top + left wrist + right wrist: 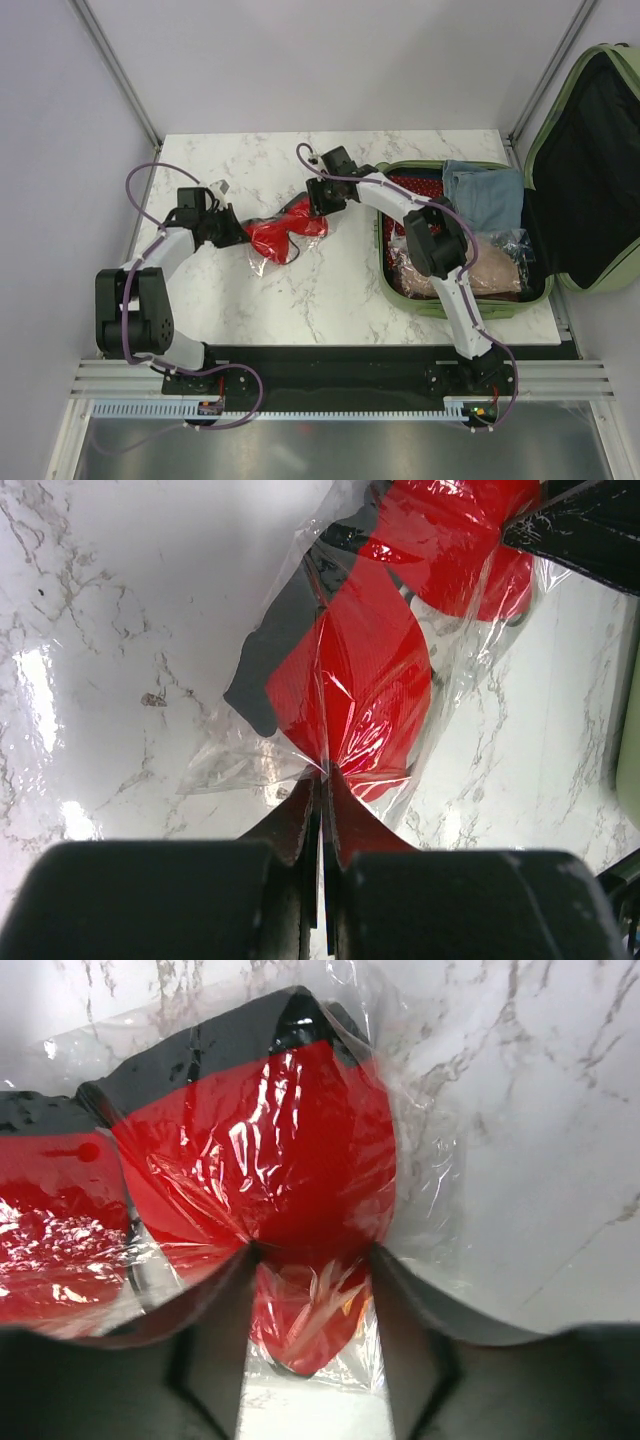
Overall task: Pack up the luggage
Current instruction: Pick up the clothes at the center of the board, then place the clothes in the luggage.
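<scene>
A clear plastic bag holding a red and black item (275, 238) lies on the marble table between my two grippers. My left gripper (237, 232) is shut on the bag's left edge; the left wrist view shows the film pinched at the tips of the gripper (325, 775), with the red item (360, 680) just beyond. My right gripper (312, 208) is closing on the bag's right end. In the right wrist view the fingers of the gripper (310, 1250) straddle the red bundle (270, 1150). The luggage (465, 305), sage green, lies open at the right, its lid (590, 170) raised.
Inside the luggage lie a folded blue denim garment (485, 190), a tan bagged item (490, 270) and something red with dots (415, 185). The right arm reaches leftward over the luggage's left rim. Metal frame posts stand at the table's back corners.
</scene>
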Robot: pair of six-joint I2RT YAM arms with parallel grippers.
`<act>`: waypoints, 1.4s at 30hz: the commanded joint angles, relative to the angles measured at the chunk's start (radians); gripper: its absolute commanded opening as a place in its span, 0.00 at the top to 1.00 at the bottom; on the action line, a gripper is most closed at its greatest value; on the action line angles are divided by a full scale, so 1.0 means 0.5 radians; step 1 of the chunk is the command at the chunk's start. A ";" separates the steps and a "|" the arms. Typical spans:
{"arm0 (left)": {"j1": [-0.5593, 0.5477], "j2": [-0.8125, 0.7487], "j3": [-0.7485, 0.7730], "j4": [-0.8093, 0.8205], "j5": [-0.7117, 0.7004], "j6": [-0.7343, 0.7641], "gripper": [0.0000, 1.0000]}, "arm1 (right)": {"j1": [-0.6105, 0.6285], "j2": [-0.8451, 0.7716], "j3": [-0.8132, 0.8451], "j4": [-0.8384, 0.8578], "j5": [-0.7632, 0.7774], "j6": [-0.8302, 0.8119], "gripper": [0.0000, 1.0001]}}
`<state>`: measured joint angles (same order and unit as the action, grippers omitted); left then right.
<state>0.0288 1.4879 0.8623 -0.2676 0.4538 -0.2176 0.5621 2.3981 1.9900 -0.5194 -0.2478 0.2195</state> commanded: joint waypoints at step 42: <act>0.016 0.387 0.319 0.118 0.086 -0.249 0.34 | -0.740 -1.700 -0.626 -1.026 0.891 0.107 0.93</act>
<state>0.0315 1.6722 0.9852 -0.2546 0.4568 -0.3096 0.1936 1.6104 1.6863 -1.0031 0.1364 0.3244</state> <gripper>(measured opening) 0.655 0.104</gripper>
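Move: The right fingers straddle the far right part of the bagged red clothes, whose middle is some 7 cm left, 4 cm back and 2 cm below. From this hand the suitcase's middle is about 34 cm right and 6 cm back; in it the light denim lies roughly 38 cm right, 4 cm ahead, and the bagged beige clothes 35 cm right, 13 cm back. From the left hand, still pinching the bag's edge, the clothes' middle lies about 9 cm right, 1 cm ahead, 4 cm below. Right pinches the clothes, left releases; right lifts about 20 cm, then swings 30 right over the suitcase. ##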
